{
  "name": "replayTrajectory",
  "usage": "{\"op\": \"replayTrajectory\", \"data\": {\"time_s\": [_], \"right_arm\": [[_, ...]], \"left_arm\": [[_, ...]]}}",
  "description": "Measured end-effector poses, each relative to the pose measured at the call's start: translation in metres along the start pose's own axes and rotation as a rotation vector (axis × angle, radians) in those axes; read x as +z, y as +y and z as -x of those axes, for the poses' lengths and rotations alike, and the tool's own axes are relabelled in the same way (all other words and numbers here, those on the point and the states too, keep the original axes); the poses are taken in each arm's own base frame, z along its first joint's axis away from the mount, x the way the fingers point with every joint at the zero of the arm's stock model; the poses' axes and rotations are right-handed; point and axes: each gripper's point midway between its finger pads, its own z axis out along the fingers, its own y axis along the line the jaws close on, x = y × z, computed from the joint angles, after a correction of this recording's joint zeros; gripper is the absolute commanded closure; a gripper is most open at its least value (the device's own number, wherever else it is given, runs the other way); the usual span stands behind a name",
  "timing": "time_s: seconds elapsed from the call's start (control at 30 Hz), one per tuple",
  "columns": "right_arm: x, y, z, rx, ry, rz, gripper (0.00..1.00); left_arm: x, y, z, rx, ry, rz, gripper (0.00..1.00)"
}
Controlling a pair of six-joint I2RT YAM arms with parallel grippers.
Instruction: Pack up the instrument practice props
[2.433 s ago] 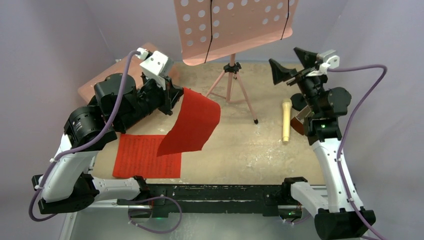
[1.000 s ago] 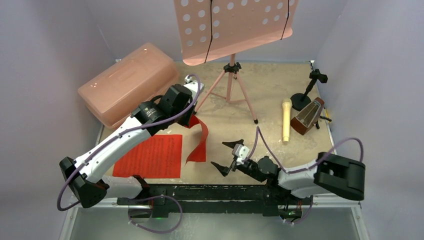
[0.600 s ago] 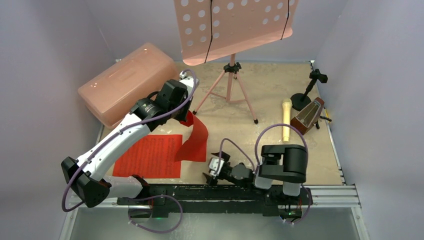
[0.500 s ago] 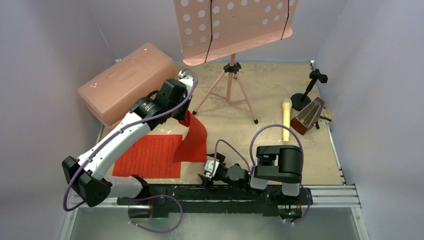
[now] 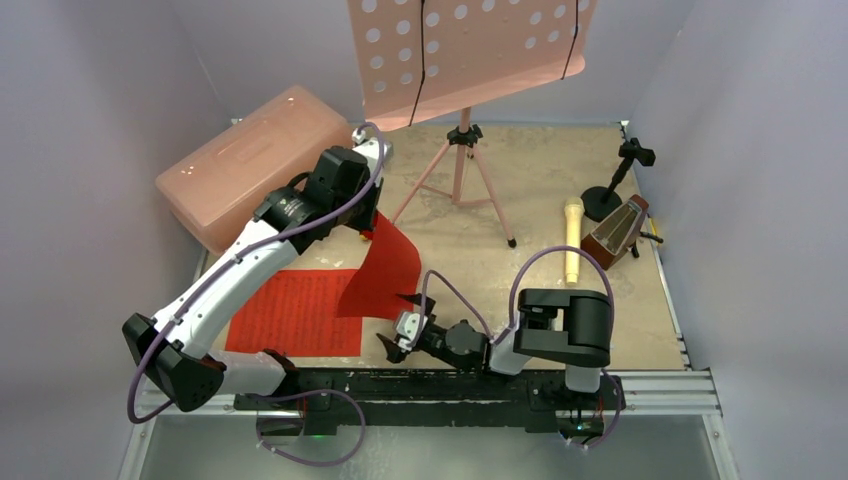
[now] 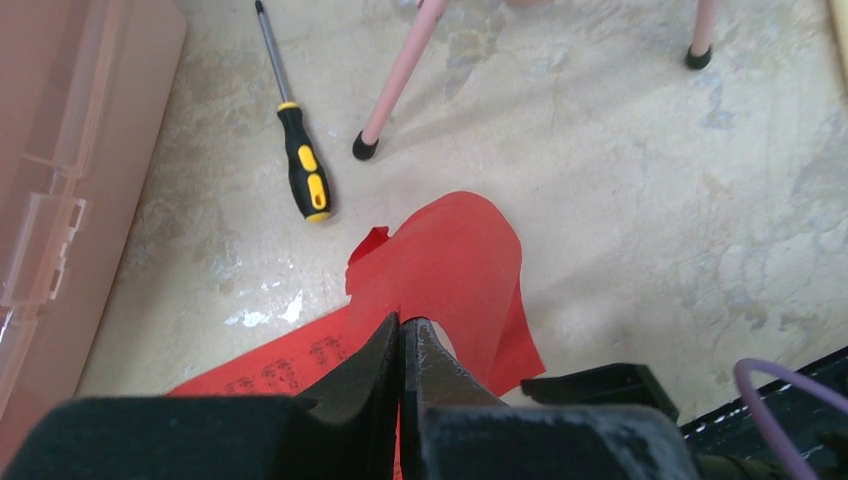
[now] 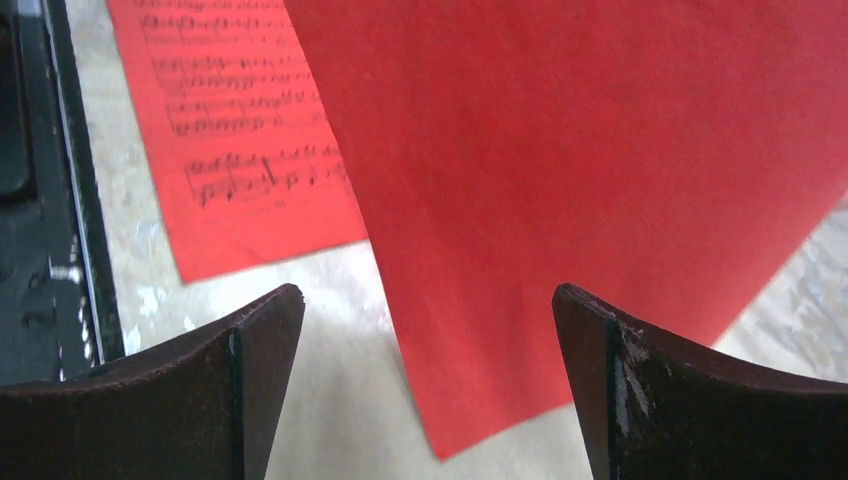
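My left gripper point(image 5: 362, 222) point(image 6: 402, 322) is shut on the top edge of one red sheet-music page point(image 5: 380, 272) point(image 6: 452, 258), which hangs curled above the table. A second red page point(image 5: 295, 312) point(image 7: 230, 130) lies flat near the front left. My right gripper point(image 5: 394, 322) point(image 7: 425, 292) stands open low at the front, its fingers either side of the hanging page's lower corner point(image 7: 600, 150), not touching it. The pink music stand point(image 5: 462, 170) is at the back centre. The cream microphone point(image 5: 572, 240) and brown metronome point(image 5: 615, 232) lie at the right.
A translucent pink lidded box point(image 5: 255, 165) sits shut at the back left. A yellow-and-black screwdriver point(image 6: 302, 170) lies beside a tripod foot point(image 6: 362, 148). A small black stand point(image 5: 615, 180) is behind the metronome. The black front rail point(image 5: 420, 385) runs under my right arm.
My right arm swung left along the front edge until its open fingers reached the hanging page's lower corner. My left gripper came down, holding the page.
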Motion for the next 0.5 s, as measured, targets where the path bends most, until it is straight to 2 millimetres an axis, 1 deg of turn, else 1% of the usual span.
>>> {"op": "replayTrajectory", "data": {"time_s": [0.13, 0.23, 0.37, 0.5], "right_arm": [[0.014, -0.003, 0.018, -0.017, -0.048, -0.016, 0.02], [0.024, -0.004, 0.028, -0.04, -0.071, -0.032, 0.02], [0.036, -0.008, 0.033, -0.091, -0.077, -0.071, 0.02], [0.045, -0.022, 0.028, -0.131, -0.043, -0.169, 0.02]], "left_arm": [[-0.009, -0.004, 0.017, -0.016, -0.044, -0.019, 1.0], [-0.012, -0.007, 0.023, -0.033, -0.058, -0.032, 1.0], [-0.014, -0.009, 0.024, -0.048, -0.057, -0.041, 1.0], [-0.018, -0.01, 0.024, -0.058, -0.049, -0.043, 1.0]]}}
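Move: The left hand already pinches the upper end of the red sheet; its free near edge hangs about 14 cm back, 2 cm left and 18 cm below that hand, and from the open right hand about 4 cm left, level fore-and-aft, 4 cm lower. The flat sheet lies some 20 cm left of the right hand, level fore-and-aft, 8 cm below. The screwdriver is roughly 8 cm ahead, 3 cm left and 22 cm below the left hand. Keeping its shut fingers pinched on the red sheet, the left hand lifts it about 3 cm, quickly at first, then easing off. The right hand, fingers wide open, goes left and up with it towards the hanging free end, then bends forward, about 3 cm each way, its fingers tipping up and swinging some 10 degrees clockwise; no clear touch on the sheet can be made out. ##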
